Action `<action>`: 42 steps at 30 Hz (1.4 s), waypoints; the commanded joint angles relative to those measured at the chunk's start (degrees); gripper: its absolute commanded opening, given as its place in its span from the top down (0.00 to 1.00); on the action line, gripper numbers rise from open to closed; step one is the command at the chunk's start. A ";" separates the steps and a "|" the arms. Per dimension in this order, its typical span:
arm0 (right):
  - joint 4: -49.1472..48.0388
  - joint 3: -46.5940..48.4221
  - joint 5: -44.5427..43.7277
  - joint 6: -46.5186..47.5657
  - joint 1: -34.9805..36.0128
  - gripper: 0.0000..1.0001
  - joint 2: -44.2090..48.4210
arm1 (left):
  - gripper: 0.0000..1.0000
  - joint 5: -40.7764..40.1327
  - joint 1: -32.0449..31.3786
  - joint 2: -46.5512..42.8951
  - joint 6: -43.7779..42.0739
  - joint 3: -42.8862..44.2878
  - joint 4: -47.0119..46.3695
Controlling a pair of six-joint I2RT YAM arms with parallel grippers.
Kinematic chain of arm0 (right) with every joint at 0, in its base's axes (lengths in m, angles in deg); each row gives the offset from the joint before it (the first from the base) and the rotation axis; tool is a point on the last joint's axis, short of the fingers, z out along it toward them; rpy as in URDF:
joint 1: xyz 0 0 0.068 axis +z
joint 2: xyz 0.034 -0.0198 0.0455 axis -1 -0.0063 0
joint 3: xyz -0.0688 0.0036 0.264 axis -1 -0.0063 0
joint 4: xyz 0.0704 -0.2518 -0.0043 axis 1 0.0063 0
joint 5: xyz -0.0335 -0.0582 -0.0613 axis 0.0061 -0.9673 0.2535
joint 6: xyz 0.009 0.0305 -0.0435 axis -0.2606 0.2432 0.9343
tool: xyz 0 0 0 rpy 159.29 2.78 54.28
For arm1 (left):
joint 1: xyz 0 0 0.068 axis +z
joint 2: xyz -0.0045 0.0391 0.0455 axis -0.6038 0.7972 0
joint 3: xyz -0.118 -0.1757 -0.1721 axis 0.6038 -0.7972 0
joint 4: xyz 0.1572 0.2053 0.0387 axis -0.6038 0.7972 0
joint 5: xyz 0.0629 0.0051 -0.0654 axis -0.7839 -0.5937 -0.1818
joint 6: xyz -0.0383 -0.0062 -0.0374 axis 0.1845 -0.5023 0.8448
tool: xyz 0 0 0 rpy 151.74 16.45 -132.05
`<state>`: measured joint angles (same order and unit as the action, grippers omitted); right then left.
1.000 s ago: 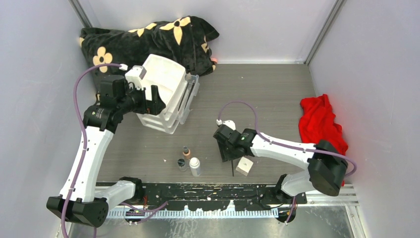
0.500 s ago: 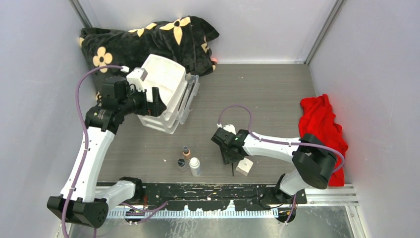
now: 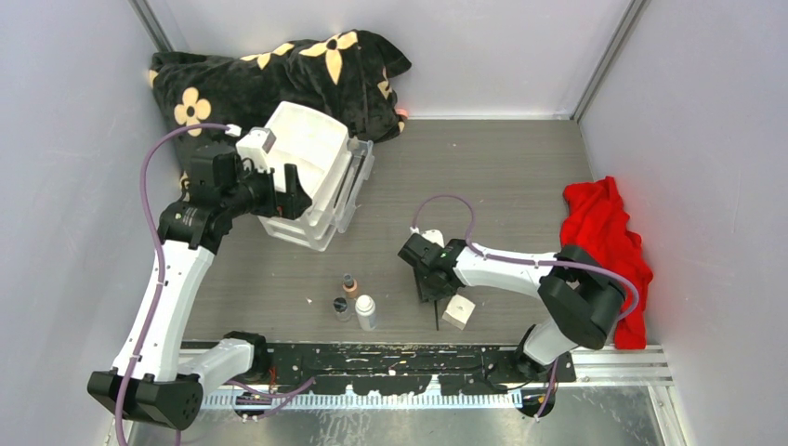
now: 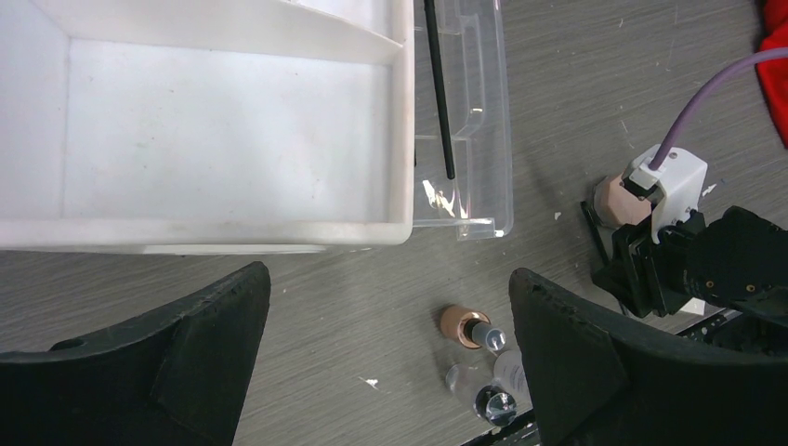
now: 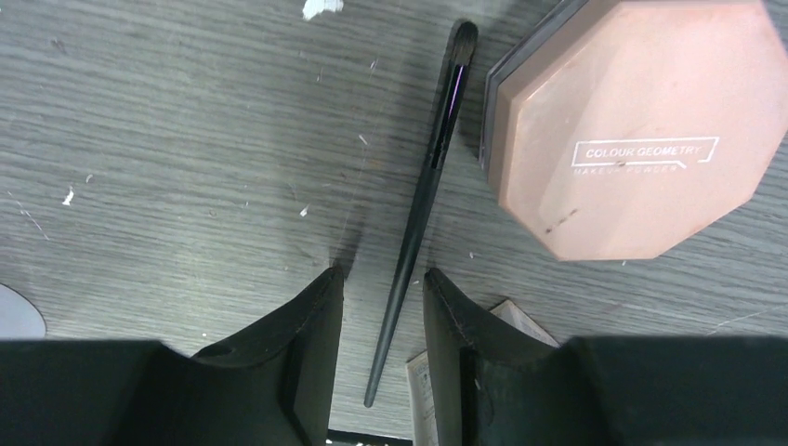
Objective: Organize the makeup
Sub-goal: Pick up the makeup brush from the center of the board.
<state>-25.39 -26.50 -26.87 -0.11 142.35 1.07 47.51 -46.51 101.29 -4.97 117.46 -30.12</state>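
My right gripper [image 5: 381, 274] is low over the table, open, with a thin black stick [image 5: 418, 214] lying between its fingers and a gap on each side. The pink-brown octagonal compact [image 5: 636, 121] lies just beyond, and the white cube [image 3: 457, 311] is beside the right finger. From above, the right gripper [image 3: 429, 288] covers the compact. A tan dark-capped bottle [image 3: 349, 284], a small clear jar [image 3: 342, 308] and a white bottle [image 3: 366, 312] stand together to the left. My left gripper [image 4: 388, 274] hangs wide open and empty, high beside the drawer box.
The large white drawer box [image 3: 311, 172] stands at the back left with a clear drawer [image 4: 483, 121] pulled out, and another black stick [image 4: 439, 93] lies in it. A red cloth [image 3: 604, 237] is at the right. A black flowered bag [image 3: 279, 79] lies at the back.
The right gripper's fingers have drawn a little closer around the black stick, and its arm has swung slightly. The left arm has barely moved.
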 commanded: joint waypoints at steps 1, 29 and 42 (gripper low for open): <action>-2.84 -2.21 -1.12 0.08 -1.83 0.58 -0.86 | 0.00 0.61 0.23 -2.02 -0.26 -0.03 -2.17; -3.58 13.23 5.61 6.75 -2.08 0.99 5.56 | 0.00 0.85 0.20 -2.58 0.35 0.34 -1.65; -16.17 37.62 7.69 8.19 -4.28 0.99 -3.76 | 0.00 0.85 0.23 -2.64 -0.12 1.75 0.06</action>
<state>-32.32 -0.42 -19.60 6.20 138.74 0.00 47.54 -46.51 99.59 -4.93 117.39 -29.93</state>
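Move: Beneath the right hand's half-open fingers lies the makeup brush, running fore and aft, its middle about 2 cm ahead and 1 cm below. The powder compact sits roughly 7 cm ahead and 4 cm to the right; the white box is 1 cm back and 5 cm right. The open clear drawer waits some 20 cm ahead, 15 cm left and 8 cm higher. From the left hand the brush is about 25 cm right, 9 cm back and 28 cm down. Easing forward about 1 cm along the brush, the right hand shuts its fingers and pinches the handle near its middle. After a brief hold low at the table it lifts some 16 cm, swinging left and forward towards the open drawer, with the fingertips tilting out left and forward by around 30 degrees. ##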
